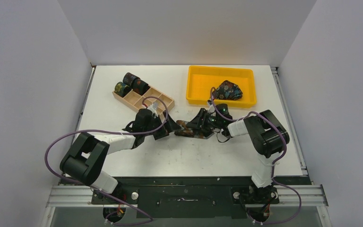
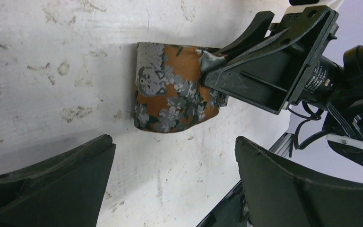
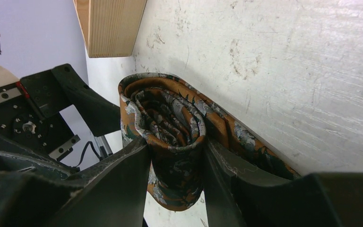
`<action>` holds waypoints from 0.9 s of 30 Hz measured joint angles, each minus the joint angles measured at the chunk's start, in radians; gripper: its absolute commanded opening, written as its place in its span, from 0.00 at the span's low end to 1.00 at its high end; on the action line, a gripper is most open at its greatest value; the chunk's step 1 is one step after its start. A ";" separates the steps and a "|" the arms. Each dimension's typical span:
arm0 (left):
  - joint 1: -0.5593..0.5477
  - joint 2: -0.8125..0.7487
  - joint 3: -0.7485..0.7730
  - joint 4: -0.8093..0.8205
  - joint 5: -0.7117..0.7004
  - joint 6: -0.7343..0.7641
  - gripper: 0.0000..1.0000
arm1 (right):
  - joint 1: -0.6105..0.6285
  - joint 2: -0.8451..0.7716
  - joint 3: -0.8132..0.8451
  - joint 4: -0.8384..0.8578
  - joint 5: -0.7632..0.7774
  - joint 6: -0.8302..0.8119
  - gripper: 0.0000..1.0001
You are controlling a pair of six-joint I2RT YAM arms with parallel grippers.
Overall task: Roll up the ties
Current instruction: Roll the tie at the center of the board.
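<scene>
A brown-rust tie [image 3: 177,137] with grey-blue flowers is wound into a roll on the white table [image 1: 194,151]. My right gripper [image 3: 176,149] is shut on the roll, one finger on each side, and the tie's loose outer layer runs past the right finger [image 3: 231,170]. In the left wrist view the same roll [image 2: 170,94] lies on its side just ahead of my left gripper [image 2: 175,144], which is open and holds nothing. From above, both grippers meet at the roll [image 1: 189,129] mid-table: left gripper [image 1: 167,126], right gripper [image 1: 201,124].
A wooden compartment box [image 1: 157,98] stands at the back left and holds three rolled ties [image 1: 131,83]. The yellow tray [image 1: 203,78] at the back right holds a bunched blue floral tie [image 1: 229,90]. A corner of the box [image 3: 108,26] shows near the roll.
</scene>
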 measured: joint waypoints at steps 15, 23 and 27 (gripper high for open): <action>0.000 0.164 0.211 -0.170 0.044 0.159 0.85 | 0.009 0.000 -0.057 0.098 0.011 -0.007 0.39; 0.017 0.212 0.232 -0.187 0.126 0.205 0.79 | 0.013 0.000 -0.072 0.126 0.018 -0.007 0.38; 0.032 0.237 0.239 -0.167 0.170 0.209 0.70 | 0.015 0.000 -0.085 0.148 0.022 -0.006 0.38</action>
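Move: The rolled end of the tie lies about 5 cm to the right of my left hand, some 2 cm ahead and 3 cm below its open fingers. The wooden box is roughly 12 cm ahead of that hand and 13 cm to its left. My right hand already pinches the same roll, whose middle sits 1 cm to the left of its fingertips and 1 cm below; the yellow bin is about 20 cm ahead of this hand and 14 cm to its right. I bring my left hand in around the rolled end facing it: first about 2.5 cm forward and a little right, then some 3 cm down while easing back slightly, turning clockwise by roughly 15 degrees and beginning to close my wide-open fingers. My right hand keeps its pinch on the roll and draws back about 1 cm. ##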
